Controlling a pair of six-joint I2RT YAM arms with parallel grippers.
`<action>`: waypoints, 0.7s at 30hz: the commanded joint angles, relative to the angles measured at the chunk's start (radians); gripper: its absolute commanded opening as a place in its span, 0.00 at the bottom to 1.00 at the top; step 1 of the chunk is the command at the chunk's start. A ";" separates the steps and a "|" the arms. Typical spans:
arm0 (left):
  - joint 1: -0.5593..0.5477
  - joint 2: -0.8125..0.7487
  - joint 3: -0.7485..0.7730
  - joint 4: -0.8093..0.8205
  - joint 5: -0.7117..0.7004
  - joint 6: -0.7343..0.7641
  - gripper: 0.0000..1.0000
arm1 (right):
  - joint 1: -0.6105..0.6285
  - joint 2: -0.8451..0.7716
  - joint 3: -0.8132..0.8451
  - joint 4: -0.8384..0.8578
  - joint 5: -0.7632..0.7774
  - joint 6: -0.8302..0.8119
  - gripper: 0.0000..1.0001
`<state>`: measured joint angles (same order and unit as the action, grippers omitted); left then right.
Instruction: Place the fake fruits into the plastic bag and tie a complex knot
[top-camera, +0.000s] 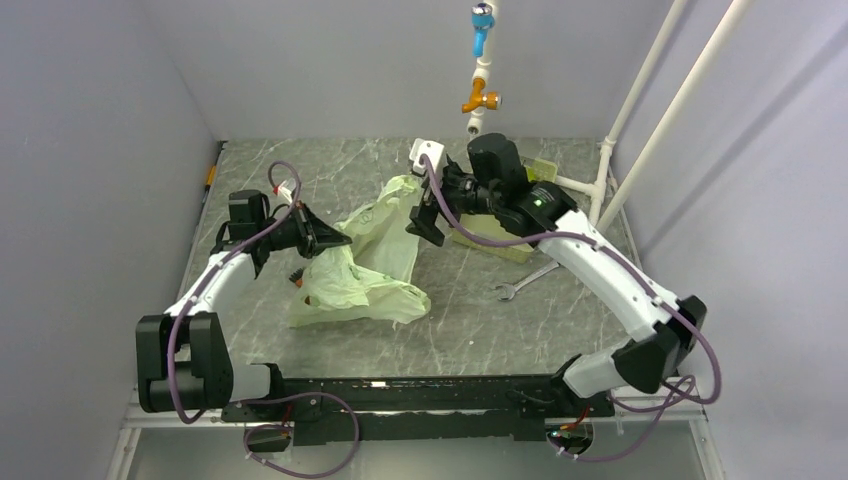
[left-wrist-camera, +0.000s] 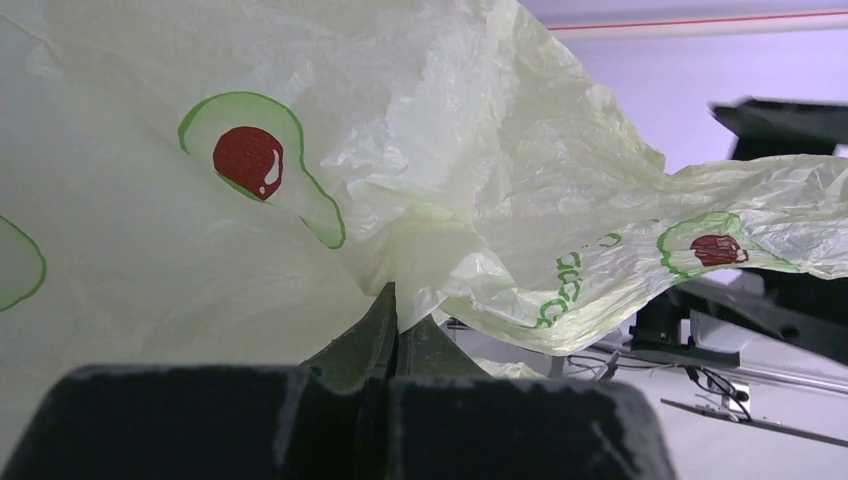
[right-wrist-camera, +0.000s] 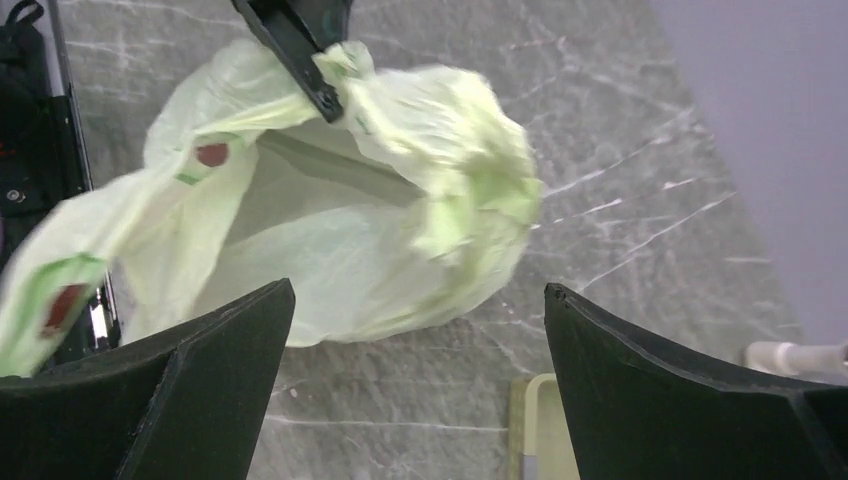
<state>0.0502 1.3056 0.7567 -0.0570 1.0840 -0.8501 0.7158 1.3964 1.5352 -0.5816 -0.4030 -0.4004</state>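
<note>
The plastic bag (top-camera: 365, 268) is a pale yellow-green crinkly film with avocado prints, part lying on the marble table and part lifted. My left gripper (top-camera: 335, 238) is shut on a pinch of the bag's rim. In the left wrist view the fingertips (left-wrist-camera: 392, 312) meet, with the bag's film (left-wrist-camera: 450, 130) caught between them. My right gripper (top-camera: 425, 215) hangs open just right of the bag's raised edge. The right wrist view shows the right gripper (right-wrist-camera: 420, 300) empty above the bag (right-wrist-camera: 380, 220), whose mouth is held up by the left gripper. The fake fruits are hidden.
A rigid pale green tray (top-camera: 505, 245) lies under the right arm, and its corner (right-wrist-camera: 545, 420) shows in the right wrist view. A steel wrench (top-camera: 525, 280) lies in front of it. A small orange-and-black block (top-camera: 297, 278) sits left of the bag. White pipes stand at the back right.
</note>
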 joint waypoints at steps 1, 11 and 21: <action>-0.009 -0.032 0.002 0.024 0.072 0.026 0.00 | -0.033 0.038 -0.012 0.166 -0.129 0.054 0.95; -0.015 -0.164 0.283 -0.361 0.024 0.654 0.98 | -0.113 0.094 0.101 0.089 -0.309 0.147 0.00; -0.364 -0.205 0.462 -0.340 -0.320 1.212 1.00 | -0.110 0.088 0.121 0.058 -0.431 0.213 0.00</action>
<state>-0.2325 1.0489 1.1744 -0.3870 0.9508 0.1123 0.6041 1.4979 1.6081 -0.5106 -0.7403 -0.1993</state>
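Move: The plastic bag's raised rim stands just off the open right fingers, about 2 cm ahead, 2 cm left and 3 cm below. The basket lies some 19 cm ahead and 17 cm right of that hand, the wrench roughly 3 cm ahead and 21 cm right, both about 30 cm down. From the left fingers, already shut on the bag, the rim is level ahead, 12 cm right and 10 cm up; the brush lies 2 cm ahead, 9 cm left, 19 cm down. Right dips 3 cm, pinches the bag's rim, lifts about 4; left lets go, rises 15 cm, rolling 75 degrees. ##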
